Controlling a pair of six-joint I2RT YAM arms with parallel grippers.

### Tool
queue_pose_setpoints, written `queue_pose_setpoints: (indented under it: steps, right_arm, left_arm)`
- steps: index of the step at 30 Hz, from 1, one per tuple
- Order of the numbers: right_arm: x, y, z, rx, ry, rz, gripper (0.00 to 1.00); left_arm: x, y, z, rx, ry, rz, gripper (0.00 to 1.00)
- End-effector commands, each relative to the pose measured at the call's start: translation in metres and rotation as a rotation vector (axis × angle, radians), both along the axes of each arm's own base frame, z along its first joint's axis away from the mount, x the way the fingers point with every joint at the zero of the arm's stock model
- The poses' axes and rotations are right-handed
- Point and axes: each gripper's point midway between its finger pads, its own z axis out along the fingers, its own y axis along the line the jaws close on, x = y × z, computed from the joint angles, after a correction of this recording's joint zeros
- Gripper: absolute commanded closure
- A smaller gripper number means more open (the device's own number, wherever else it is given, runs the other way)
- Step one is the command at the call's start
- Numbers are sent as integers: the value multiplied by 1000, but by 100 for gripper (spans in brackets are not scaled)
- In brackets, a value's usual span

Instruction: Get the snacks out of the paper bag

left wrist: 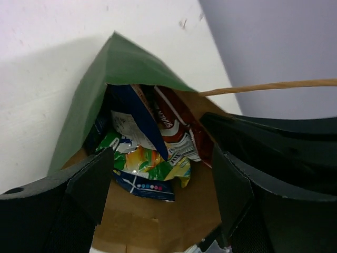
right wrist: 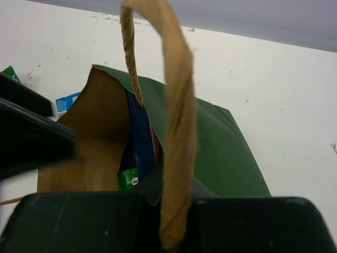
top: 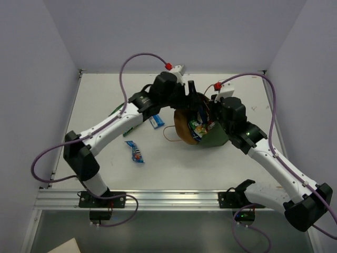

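The dark green paper bag lies on its side mid-table, with its brown-lined mouth facing left. Several snacks show in the mouth. In the left wrist view the bag holds a yellow-green packet, a blue one and a red one. My left gripper is open and empty at the bag's mouth, its fingers on either side of the opening. My right gripper is shut on the bag's tan handle and holds that side of the bag up.
Out on the table are a blue packet, a blue-white packet and a green packet partly under my left arm. The bag's other handle loops out to the left. Walls stand at the back and sides.
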Motion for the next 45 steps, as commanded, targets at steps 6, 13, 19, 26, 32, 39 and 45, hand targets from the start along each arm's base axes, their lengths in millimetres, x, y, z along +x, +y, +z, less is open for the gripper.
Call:
queue_pose_setpoints:
  steps: [6, 13, 19, 26, 32, 39, 45]
  right_arm:
    - [-2, 4, 23, 59, -23, 13, 97]
    - [-2, 8, 17, 77, -4, 21, 97]
    - [2, 1, 4, 48, 11, -14, 97]
    - [9, -16, -11, 39, 38, -76, 99]
    - [16, -33, -28, 43, 76, -145, 100]
    - [15, -36, -30, 59, 85, -151, 100]
    - [14, -32, -27, 64, 87, -128, 100]
  left_arm:
    - [1, -61, -61, 65, 95, -33, 27]
    - [18, -84, -92, 62, 116, -25, 54]
    - [15, -67, -73, 85, 67, -7, 100]
    - [6, -26, 9, 52, -68, 12, 100]
    - [2, 37, 95, 5, -181, 55, 100]
    - [33, 143, 122, 54, -249, 260, 100]
    - [104, 195, 83, 134, -260, 392, 100]
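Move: The next snack, a blue packet, stands in the open paper bag about 14 cm below the left hand and 6 cm to its right, hardly 1 cm ahead. From this left hand, the red packet in the bag lies some 9 cm right, 2 cm back and 16 cm down, and the green snack about 3 cm right, 5 cm back and 20 cm down. For the right hand, which holds the bag, the blue packet is roughly 11 cm below and 2 cm left. The left hand dips about 12 cm down and 7 cm to the right into the bag's mouth, its fingers tipping some 10 degrees further down, shuts them on the blue packet and pulls the packet up out of the bag, then sweeps some 25 cm left and as far up, easing forward late while the fingers swing counter-clockwise and level out. The right hand keeps its pinch on the bag at the handle side, holding nearly still for the grasp, then shifts the bag about 3 cm right and 2 cm forward as the left hand pulls out. ##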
